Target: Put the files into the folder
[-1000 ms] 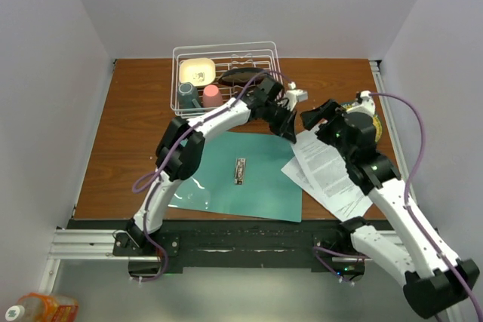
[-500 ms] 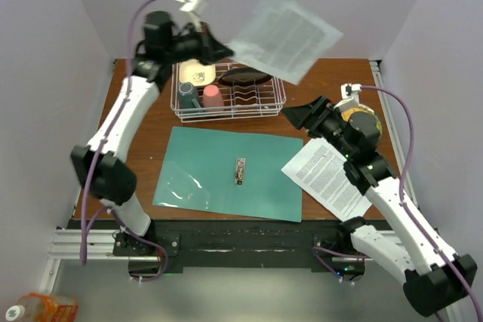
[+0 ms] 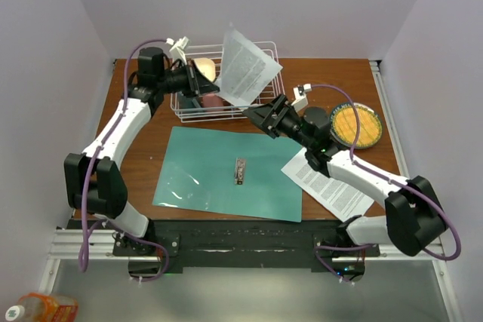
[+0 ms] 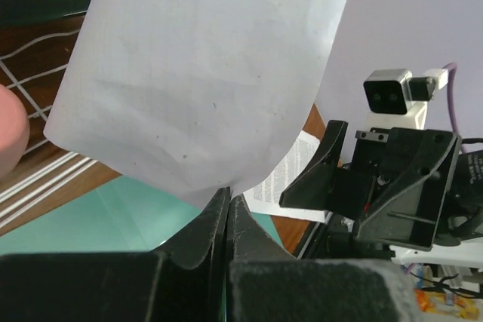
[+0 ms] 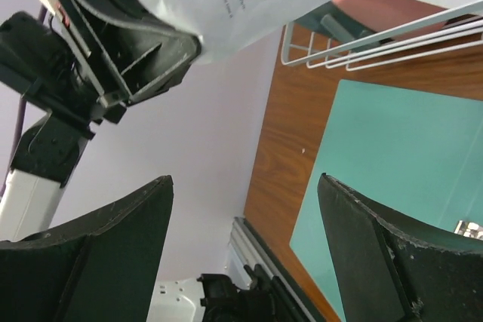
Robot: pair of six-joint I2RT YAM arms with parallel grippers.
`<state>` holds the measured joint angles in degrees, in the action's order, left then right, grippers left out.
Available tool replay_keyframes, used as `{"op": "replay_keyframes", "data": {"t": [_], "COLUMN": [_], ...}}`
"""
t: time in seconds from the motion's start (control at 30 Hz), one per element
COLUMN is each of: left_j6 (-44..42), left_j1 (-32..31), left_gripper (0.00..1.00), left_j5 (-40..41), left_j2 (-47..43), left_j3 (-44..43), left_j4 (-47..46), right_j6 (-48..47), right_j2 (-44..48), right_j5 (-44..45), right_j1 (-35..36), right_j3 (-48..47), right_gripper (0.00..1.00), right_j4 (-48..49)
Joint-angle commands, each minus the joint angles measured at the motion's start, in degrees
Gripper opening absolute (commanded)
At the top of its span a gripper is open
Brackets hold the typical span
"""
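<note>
My left gripper (image 3: 211,84) is raised above the rack and shut on the corner of one white printed sheet (image 3: 246,65), which hangs in the air. In the left wrist view its fingertips (image 4: 228,197) pinch that sheet (image 4: 204,73). My right gripper (image 3: 255,116) is open just below the sheet's lower edge, over the far edge of the folder. In its own view the right gripper (image 5: 245,186) holds nothing. The teal folder (image 3: 219,175) lies flat on the table with its metal clip (image 3: 240,171) showing. More files (image 3: 332,180) lie to the right of the folder.
A white wire rack (image 3: 263,103) with cups and a bowl stands at the back, under the raised sheet. A plate with a yellow grid pattern (image 3: 357,127) sits at the right. Grey walls close in on three sides.
My left gripper lifted one sheet from the pile at the right, swung it high to the back left, then brought it lower. My right arm reached left toward the sheet.
</note>
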<state>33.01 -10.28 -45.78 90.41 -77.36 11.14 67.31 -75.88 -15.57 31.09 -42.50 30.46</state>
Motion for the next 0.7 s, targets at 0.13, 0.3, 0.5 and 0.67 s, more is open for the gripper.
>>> {"op": "replay_keyframes", "data": {"t": [0.13,0.3,0.5,0.67], "left_j6": [11.0,14.9,19.3,18.2], "left_j1": [0.2,0.2,0.5,0.7], "left_gripper": [0.0,0.0,0.0,0.0], "left_j5": [-1.2,2.2,3.1,4.8], "left_j2": [1.6,0.1,-3.4,-6.1], "left_j3": [-18.6,-20.1,-7.4,-2.4], "left_j4": [-6.3,-8.9,-8.9,-6.0], "right_j6": [-1.6,6.0,18.3,26.9], "right_j2": [1.0,-1.2,-1.6,-1.9], "right_j5": [1.7,1.2,8.5,14.1], "right_j1": [3.5,4.2,7.6,9.9], "right_j3": [3.1,1.7,1.3,0.8], "right_gripper": [0.82,0.82,0.82,0.8], "right_j4": [3.7,9.7,18.3,19.4]}}
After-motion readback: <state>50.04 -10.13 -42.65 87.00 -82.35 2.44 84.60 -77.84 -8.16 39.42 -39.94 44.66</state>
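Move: The left hand already pinches the paper by its edge. The open folder it is meant for lies about 13 cm back, 5 cm right and 24 cm below; the dish rack is some 17 cm ahead, 4 cm right and 19 cm below, its pink cup 9 cm ahead, 3 cm left and 18 cm below. For the right hand, the raised paper's middle is about 9 cm ahead, 2 cm left and 5 cm above, and the folder 6 cm back, 7 cm left and 22 cm below. Keeping its pinch on the paper, the left hand whips up about 16 cm with its fingertips tipping up, then drops some 6 cm, shaking the sheet out in the air. The right hand, open and not gripping, drifts left and a little back beside the sheet's free end, dips slightly, then rises to about 4 cm higher as its fingertips tilt up. ##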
